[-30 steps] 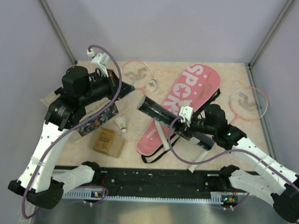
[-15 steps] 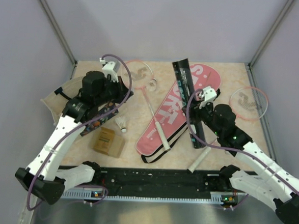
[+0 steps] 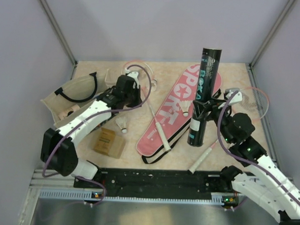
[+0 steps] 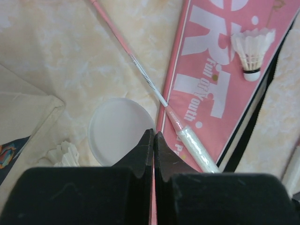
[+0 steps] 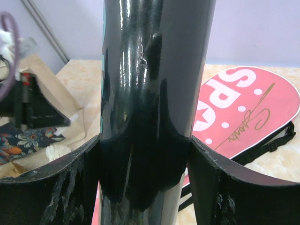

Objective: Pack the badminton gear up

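Note:
My right gripper (image 3: 203, 113) (image 5: 146, 161) is shut on the black tube with teal lettering (image 3: 204, 89) (image 5: 154, 84), holding it upright over the right edge of the pink "SPORT" cover (image 3: 175, 109) (image 4: 215, 79) (image 5: 248, 110). One shuttlecock (image 3: 184, 108) (image 4: 252, 50) lies on the cover. Another shuttlecock (image 3: 122, 124) (image 4: 63, 154) lies near the tote. A racket (image 3: 158, 120) (image 4: 143, 77) rests with its handle on the cover's left edge. The second racket (image 3: 250, 98) lies at the right, partly behind my right arm. My left gripper (image 3: 134, 98) (image 4: 153, 134) holds a white round lid (image 4: 115, 129).
A beige tote bag with black handles (image 3: 72, 94) (image 4: 21, 115) (image 5: 44, 89) lies at the left. The small brown cardboard box (image 3: 108, 142) sits near the front left. Purple walls enclose the table on three sides.
My right arm swung the tube from lying across the cover to upright, further right. My left arm dropped away from the tote toward the racket shaft, uncovering the bag.

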You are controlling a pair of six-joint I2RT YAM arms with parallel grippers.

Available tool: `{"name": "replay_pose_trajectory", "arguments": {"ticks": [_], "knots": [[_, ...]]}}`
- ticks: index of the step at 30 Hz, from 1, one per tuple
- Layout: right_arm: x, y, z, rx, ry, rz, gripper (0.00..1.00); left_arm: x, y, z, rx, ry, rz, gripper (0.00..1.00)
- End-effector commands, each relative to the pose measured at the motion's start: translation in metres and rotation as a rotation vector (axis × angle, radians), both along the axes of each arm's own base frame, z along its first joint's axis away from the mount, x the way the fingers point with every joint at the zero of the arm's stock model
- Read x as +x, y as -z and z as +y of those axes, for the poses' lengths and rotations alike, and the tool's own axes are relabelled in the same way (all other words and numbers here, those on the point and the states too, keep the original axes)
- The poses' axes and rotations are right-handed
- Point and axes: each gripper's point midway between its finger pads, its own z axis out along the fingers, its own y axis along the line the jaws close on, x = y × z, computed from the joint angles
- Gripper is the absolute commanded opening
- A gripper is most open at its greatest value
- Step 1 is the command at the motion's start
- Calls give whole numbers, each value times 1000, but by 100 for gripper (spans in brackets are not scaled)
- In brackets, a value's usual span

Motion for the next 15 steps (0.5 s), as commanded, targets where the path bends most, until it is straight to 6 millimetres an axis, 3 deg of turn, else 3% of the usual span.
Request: {"name": "replay_pose_trajectory", "arguments": {"ticks": [1, 7, 11, 15], "knots": [[-7, -31, -6, 86, 14, -52, 40, 18, 30, -14, 61, -33, 6, 0], [-13, -32, -6, 74, -7, -41, 40, 25, 80, -10, 164, -85, 117, 0], [-18, -36, -9, 80, -10, -57, 40, 23, 111, -10, 223, -71, 180, 14], [-21, -39, -14, 72, 2, -75, 40, 16, 121, -14, 282, -13, 234, 31]]}}
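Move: The left hand, still pinching the white tube lid by its edge, has bare table for it about 17 cm below, some 1 cm ahead and 2 cm to the left. From this hand, the near shuttlecock lies about 10 cm left and 5 cm back; the left racket's grip is some 13 cm right and 12 cm back. From the right hand, holding the tube, that bare spot is roughly 33 cm left, 7 cm ahead and far below. Almost straight down, the left hand sinks about 13 cm with the lid towards the clear patch between the near shuttlecock and the racket shaft, tipping some 20 degrees so its fingers point more steeply at the table. Over the last stretch, still sinking, the fingers part about a quarter of their range and let go of the lid. The right hand keeps its grip on the upraised tube, easing back barely 1 cm. ##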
